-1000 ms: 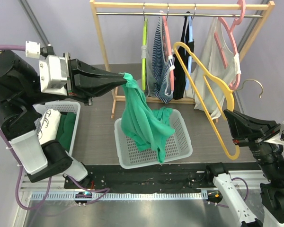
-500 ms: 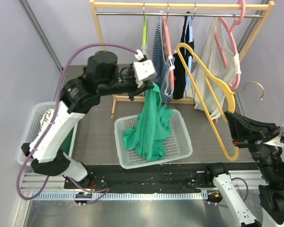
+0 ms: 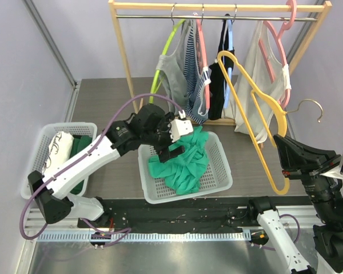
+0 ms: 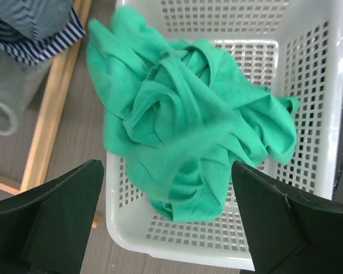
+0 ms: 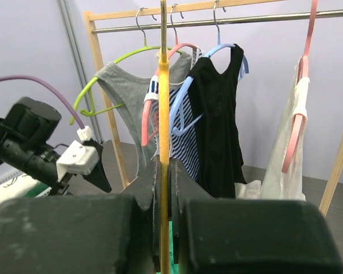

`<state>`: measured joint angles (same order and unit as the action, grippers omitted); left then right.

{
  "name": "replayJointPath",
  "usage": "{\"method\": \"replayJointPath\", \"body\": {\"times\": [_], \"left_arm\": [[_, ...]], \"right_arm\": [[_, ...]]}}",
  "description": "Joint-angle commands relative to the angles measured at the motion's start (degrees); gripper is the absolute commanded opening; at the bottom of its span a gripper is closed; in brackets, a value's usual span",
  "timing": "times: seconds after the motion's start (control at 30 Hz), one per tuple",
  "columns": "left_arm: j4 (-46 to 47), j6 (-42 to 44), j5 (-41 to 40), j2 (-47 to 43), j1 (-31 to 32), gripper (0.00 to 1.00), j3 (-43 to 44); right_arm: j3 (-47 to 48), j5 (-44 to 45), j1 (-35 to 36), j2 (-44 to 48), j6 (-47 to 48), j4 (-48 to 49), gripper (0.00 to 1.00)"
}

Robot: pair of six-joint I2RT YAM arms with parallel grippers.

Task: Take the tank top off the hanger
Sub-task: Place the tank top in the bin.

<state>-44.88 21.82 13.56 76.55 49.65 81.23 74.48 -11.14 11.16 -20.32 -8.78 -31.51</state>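
The green tank top (image 3: 183, 162) lies crumpled in the white mesh basket (image 3: 217, 185) at the table's middle. It fills the left wrist view as a loose heap (image 4: 188, 131), spilling over the basket's rim (image 4: 217, 251) on the rack side. My left gripper (image 3: 174, 142) hovers just above the heap. It is open (image 4: 163, 171), with its black fingers wide apart and nothing between them. At the right, my right gripper (image 3: 283, 151) is shut on the shoulder of a bare yellow hanger (image 3: 257, 108). That hanger (image 5: 163, 85) stands edge-on between the jaws (image 5: 171, 171).
A wooden clothes rack (image 3: 123, 51) stands behind the basket. On it hang a grey top on a green hanger (image 3: 171, 80), a striped top (image 3: 191, 63), a black top (image 3: 223, 74) and a white top (image 3: 257, 74). A second basket (image 3: 48, 134) with clothes sits at the left.
My left gripper came down over the middle basket and opened, and the green tank top dropped into the basket. The green hanger on the rack swung out to the left. The right arm held still.
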Motion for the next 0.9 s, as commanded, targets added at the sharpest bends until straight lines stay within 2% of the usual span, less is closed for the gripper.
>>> {"method": "replayJointPath", "body": {"times": [0.0, 0.33, 0.63, 0.7, 0.8, 0.87], "left_arm": [[9.54, 0.94, -3.27, -0.01, 0.19, 1.00, -2.57], [18.69, -1.61, -10.04, 10.53, 1.33, 1.00, 0.59], [20.18, -0.03, -16.55, 21.87, 1.33, 0.99, 0.24], [21.23, 0.67, -16.82, 22.85, 1.33, 0.95, -0.02], [22.82, 1.37, -16.99, 24.34, 1.33, 0.82, -0.99], [23.61, 1.47, -17.51, 25.57, 1.33, 0.68, -0.81]], "right_arm": [[1.37, 1.12, 0.36, 0.28, 0.34, 1.89, 0.01], [0.76, 0.50, 0.44, -0.34, 0.08, 1.10, 0.01], [0.58, -0.47, 0.36, -0.16, -0.72, 1.10, 0.01], [1.28, -0.55, 0.36, -0.34, -0.63, 0.92, 0.01], [2.42, -1.17, 0.44, -0.86, -0.19, -0.13, 0.01], [2.95, -1.52, 0.36, -0.95, -0.19, -0.57, 0.01]]}}
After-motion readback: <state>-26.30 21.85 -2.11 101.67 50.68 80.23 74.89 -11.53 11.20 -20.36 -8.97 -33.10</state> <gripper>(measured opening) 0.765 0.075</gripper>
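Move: The green tank top lies crumpled in the white bin below my open left hand, its middle about 5 cm ahead, 4 cm to the right and some 17 cm down. The bin's middle is roughly 3 cm ahead, 5 cm right and 20 cm down; the rack's bottom rail is about 22 cm ahead and 6 cm right, also 20 cm below. From my right hand, the tank top is some 18 cm ahead, 26 cm left and 40 cm lower. I dip my left hand slightly, carry it forward and a little right over the tank top, then sink onto its far-left folds: about 13 cm down and 10 cm forward in all. The fingers tip some 15 degrees steeper, swinging slightly forward; they stay wide until the end, then start closing about the cloth. My right hand stays put, still holding the yellow hanger. ##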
